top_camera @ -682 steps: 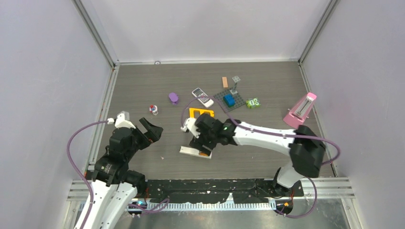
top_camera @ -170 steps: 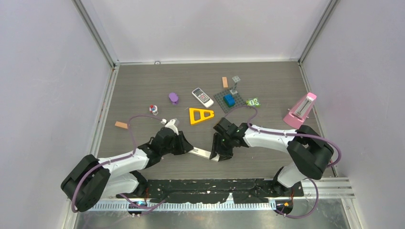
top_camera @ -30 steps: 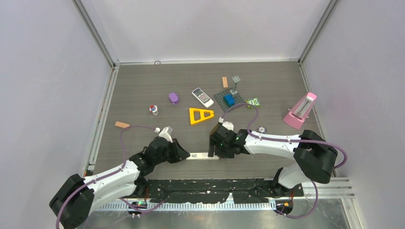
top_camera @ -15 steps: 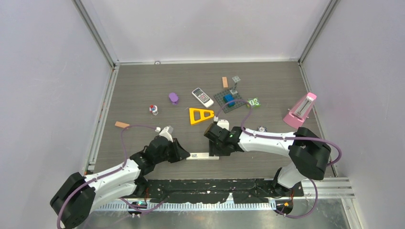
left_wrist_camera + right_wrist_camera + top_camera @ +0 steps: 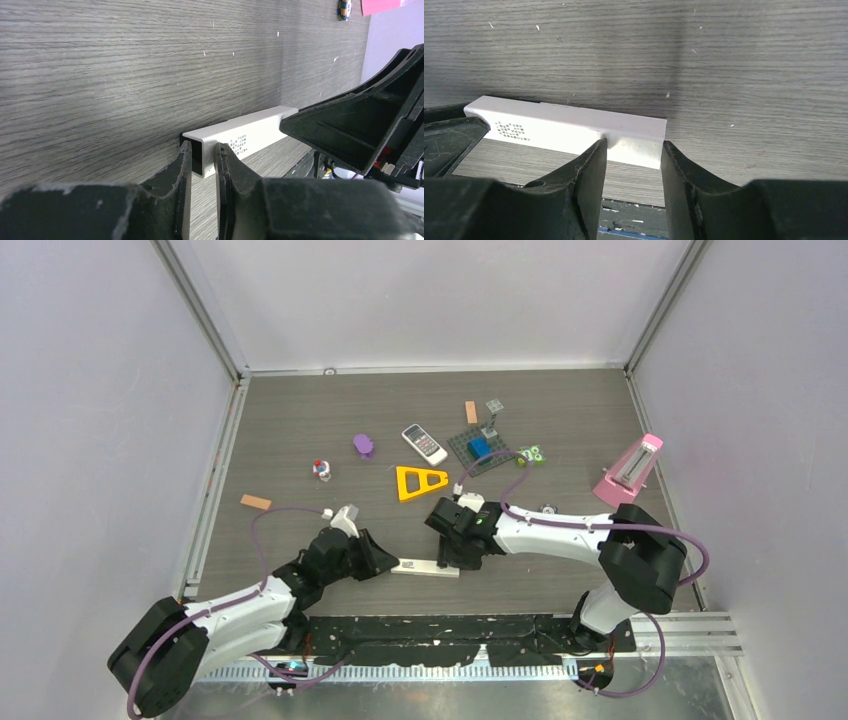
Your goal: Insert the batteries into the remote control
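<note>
The white remote control (image 5: 425, 567) lies flat near the table's front edge, a long slim bar with small print on its side (image 5: 250, 137). My left gripper (image 5: 390, 562) is shut on its left end, one finger at the dark end face, the other on the printed long side (image 5: 202, 150). My right gripper (image 5: 455, 552) reaches down onto the right end. In the right wrist view its fingertips (image 5: 631, 145) bracket the short end section of the remote control (image 5: 564, 127), one tip at a seam, the other at the end face. The batteries are hidden or out of view.
Behind the arms lie a yellow triangle (image 5: 420, 482), a white calculator (image 5: 424, 443), a purple piece (image 5: 363, 445), a grey baseplate with a blue brick (image 5: 478, 448), a pink metronome (image 5: 630, 472) and an orange stick (image 5: 254, 502). Black tape borders the front edge (image 5: 450, 625).
My right gripper has come down to the remote control and narrowed its jaws round the right end section. My left gripper has shut on the left end.
</note>
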Motion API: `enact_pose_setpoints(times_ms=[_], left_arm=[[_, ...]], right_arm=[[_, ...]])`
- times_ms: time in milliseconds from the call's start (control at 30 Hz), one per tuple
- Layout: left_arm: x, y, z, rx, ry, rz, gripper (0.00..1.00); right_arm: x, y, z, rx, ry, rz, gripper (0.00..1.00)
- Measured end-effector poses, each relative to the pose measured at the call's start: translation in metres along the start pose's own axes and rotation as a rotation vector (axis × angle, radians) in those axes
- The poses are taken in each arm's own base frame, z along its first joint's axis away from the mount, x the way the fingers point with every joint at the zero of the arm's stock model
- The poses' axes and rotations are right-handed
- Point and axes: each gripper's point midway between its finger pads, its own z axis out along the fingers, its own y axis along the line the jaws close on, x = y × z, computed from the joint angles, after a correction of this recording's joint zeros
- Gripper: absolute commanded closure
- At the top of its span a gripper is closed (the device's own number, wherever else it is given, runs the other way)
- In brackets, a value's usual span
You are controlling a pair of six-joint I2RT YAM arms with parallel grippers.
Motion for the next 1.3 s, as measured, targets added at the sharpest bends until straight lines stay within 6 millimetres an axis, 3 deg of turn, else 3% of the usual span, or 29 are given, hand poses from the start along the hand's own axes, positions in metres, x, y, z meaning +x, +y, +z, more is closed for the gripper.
enact_pose_setpoints(times_ms=[233, 433, 533, 633, 833, 1033, 1167, 1300], left_arm=[[-0.002, 0.000, 0.001, 0.013, -0.019, -0.013, 1.00], [-0.004, 0.001, 0.001, 0.013, -0.031, -0.013, 0.98], [-0.006, 0.000, -0.001, -0.001, -0.032, -0.008, 0.78], [-0.008, -0.001, -0.005, -0.039, -0.021, 0.022, 0.60], [-0.016, -0.011, -0.020, -0.118, 0.007, 0.106, 0.33], [-0.053, -0.041, -0.038, -0.154, -0.060, 0.196, 0.05], [-0.068, -0.047, -0.052, -0.201, -0.085, 0.242, 0.00], [-0.081, -0.047, -0.073, -0.262, -0.126, 0.264, 0.01]], right_arm=[[0.005, 0.001, 0.001, 0.015, 0.018, 0.075, 0.61], [0.006, 0.001, 0.000, 0.021, 0.024, 0.102, 0.46], [0.005, 0.005, 0.001, 0.004, 0.013, 0.107, 0.32], [0.004, 0.015, -0.001, -0.051, -0.011, 0.102, 0.25], [0.004, 0.020, -0.003, -0.096, -0.062, 0.041, 0.12], [-0.017, 0.020, -0.045, -0.188, -0.177, -0.133, 0.09], [-0.022, 0.029, -0.062, -0.266, -0.214, -0.383, 0.10], [-0.020, 0.035, -0.059, -0.301, -0.207, -0.672, 0.12]])
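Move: The left fingertips are at the white remote's left end, with its middle about 6 cm to their right and 1 cm lower. From the right hand, which is on the remote's other end, that middle lies some 5 cm left, 1 cm ahead and 1 cm below. From the right hand, the yellow frame stands about 18 cm ahead and 7 cm left, the keypad handset about 27 cm ahead and 7 cm left, and a poker chip roughly 13 cm ahead and 20 cm right. Barely shifting at first, both hands keep bearing on the white remote's opposite ends, squeezing it lengthwise against the table. Then both grippers open wide and come free: the left rises about 10 cm, drawing left and slightly forward, while the right slides 2 cm left as it opens, climbs some 7 cm and turns nearly 40 degrees counter-clockwise above the remote. ##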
